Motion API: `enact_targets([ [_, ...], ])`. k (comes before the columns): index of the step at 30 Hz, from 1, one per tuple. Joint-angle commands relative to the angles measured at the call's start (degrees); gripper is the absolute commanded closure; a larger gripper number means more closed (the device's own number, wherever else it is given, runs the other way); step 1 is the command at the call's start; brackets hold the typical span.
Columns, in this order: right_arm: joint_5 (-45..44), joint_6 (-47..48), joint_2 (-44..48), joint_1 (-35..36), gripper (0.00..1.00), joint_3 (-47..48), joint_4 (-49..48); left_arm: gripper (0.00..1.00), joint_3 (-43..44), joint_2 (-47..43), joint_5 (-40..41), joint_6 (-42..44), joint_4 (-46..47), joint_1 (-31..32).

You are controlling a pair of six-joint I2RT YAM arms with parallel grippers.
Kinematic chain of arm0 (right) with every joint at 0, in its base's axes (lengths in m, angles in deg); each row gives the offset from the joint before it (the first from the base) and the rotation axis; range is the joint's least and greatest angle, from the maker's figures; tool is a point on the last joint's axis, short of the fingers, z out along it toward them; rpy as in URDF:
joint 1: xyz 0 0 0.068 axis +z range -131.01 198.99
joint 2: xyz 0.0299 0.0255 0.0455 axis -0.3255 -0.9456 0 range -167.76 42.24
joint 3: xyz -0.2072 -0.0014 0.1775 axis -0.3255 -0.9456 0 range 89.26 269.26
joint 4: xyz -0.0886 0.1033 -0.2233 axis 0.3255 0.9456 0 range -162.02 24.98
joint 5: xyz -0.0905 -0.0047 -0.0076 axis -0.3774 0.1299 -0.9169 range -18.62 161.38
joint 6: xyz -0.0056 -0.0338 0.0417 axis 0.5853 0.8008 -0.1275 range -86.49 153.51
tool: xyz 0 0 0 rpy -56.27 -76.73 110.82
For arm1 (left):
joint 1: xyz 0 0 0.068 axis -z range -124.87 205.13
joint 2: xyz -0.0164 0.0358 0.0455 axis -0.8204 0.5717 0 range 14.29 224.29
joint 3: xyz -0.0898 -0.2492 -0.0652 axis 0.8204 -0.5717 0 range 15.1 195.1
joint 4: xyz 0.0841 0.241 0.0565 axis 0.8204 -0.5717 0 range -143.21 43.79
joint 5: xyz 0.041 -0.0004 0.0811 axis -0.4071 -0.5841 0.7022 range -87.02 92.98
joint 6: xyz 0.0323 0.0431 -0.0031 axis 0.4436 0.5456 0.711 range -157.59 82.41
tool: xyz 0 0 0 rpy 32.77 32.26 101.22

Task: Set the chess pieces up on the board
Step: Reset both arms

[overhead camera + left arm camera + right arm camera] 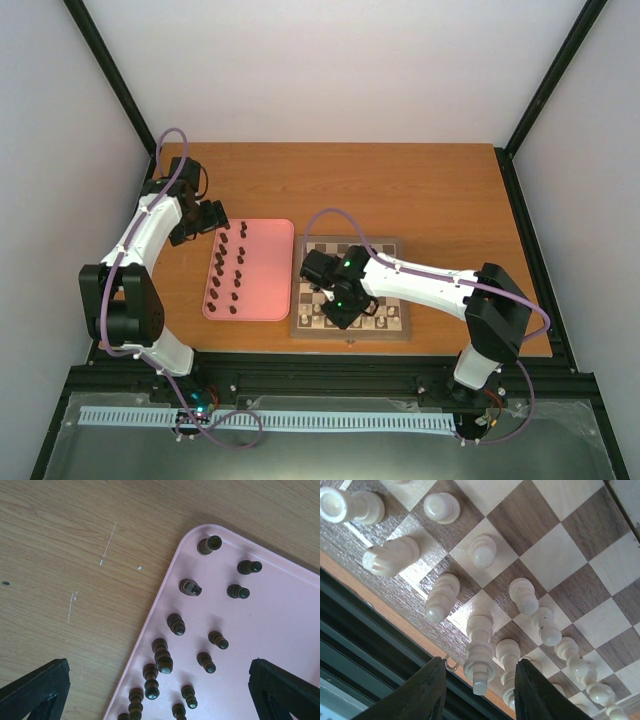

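The board [390, 241] lies right of centre, with cream chess pieces [483, 551] standing in rows along its near side. My right gripper [480, 662] hangs over the board's near edge, open. Its fingers [432, 690] straddle a tall cream piece [480, 630] that stands on its square, with a gap on each side. Dark brown chess pieces [163, 656] stand on a pink tray [280, 615] to the left of the board. My left gripper [159, 672] hovers open above the tray's far left corner and holds nothing.
The pink tray [265, 270] sits right beside the board's left rim. Bare wooden table [75, 555] lies left of and behind the tray. The table's front edge and a black rail [365, 645] run just past the board's near rim.
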Motion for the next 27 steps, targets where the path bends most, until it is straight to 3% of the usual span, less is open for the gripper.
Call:
enact_targets([
  [1,-2.43,-1.18,1.44,0.44,0.59,0.46,-0.42,0.00,1.37,0.28,0.02,0.47,0.68,0.13],
  [9,-3.14,0.16,2.46,0.44,0.59,2.89,-1.74,0.00,2.81,0.19,0.27,0.55,-0.26,0.18],
  [16,-7.34,1.28,3.75,0.44,0.50,8.76,-1.24,0.00,3.49,-0.51,0.52,0.56,-0.71,0.13],
  [18,-8.67,1.37,3.56,0.44,0.43,10.10,-0.66,0.00,3.89,-0.78,0.62,0.60,-1.01,0.16],
  [20,-10.07,1.34,3.61,0.36,0.22,11.12,-0.35,0.00,4.13,-1.22,0.62,0.56,-1.34,0.18],
  [21,-10.98,1.22,3.71,0.36,0.06,11.71,-0.45,0.00,4.31,-1.49,0.71,0.56,-1.37,0.19],
  [22,-11.73,1.03,3.72,0.29,0.01,12.26,-0.36,0.00,4.35,-1.77,0.78,0.49,-1.52,0.15],
  [27,-14.62,-0.79,3.46,-0.44,0.00,14.92,0.03,0.00,4.41,-3.33,1.30,0.47,-2.21,0.14],
])
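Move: The tall white piece with the square top stands on its near-row square straight below the right hand, its middle about 3 cm down. The white bishop is some 3 cm to the left of it and the other tall white piece 3 cm to the right, both level with it. A white pawn is 3 cm ahead of it. From the left hand the square-topped piece lies roughly 28 cm right, 19 cm back and 9 cm lower. The square-topped white piece is left on its square: the right hand creeps forward between its neighbours, then climbs about 8 cm while travelling 5 cm forward and a little left, over the board. Its already parted fingers spread wide, mostly late in the climb, and their tips swing forward some 15 degrees. The left hand, open beside the pink tray, eases up slightly. ##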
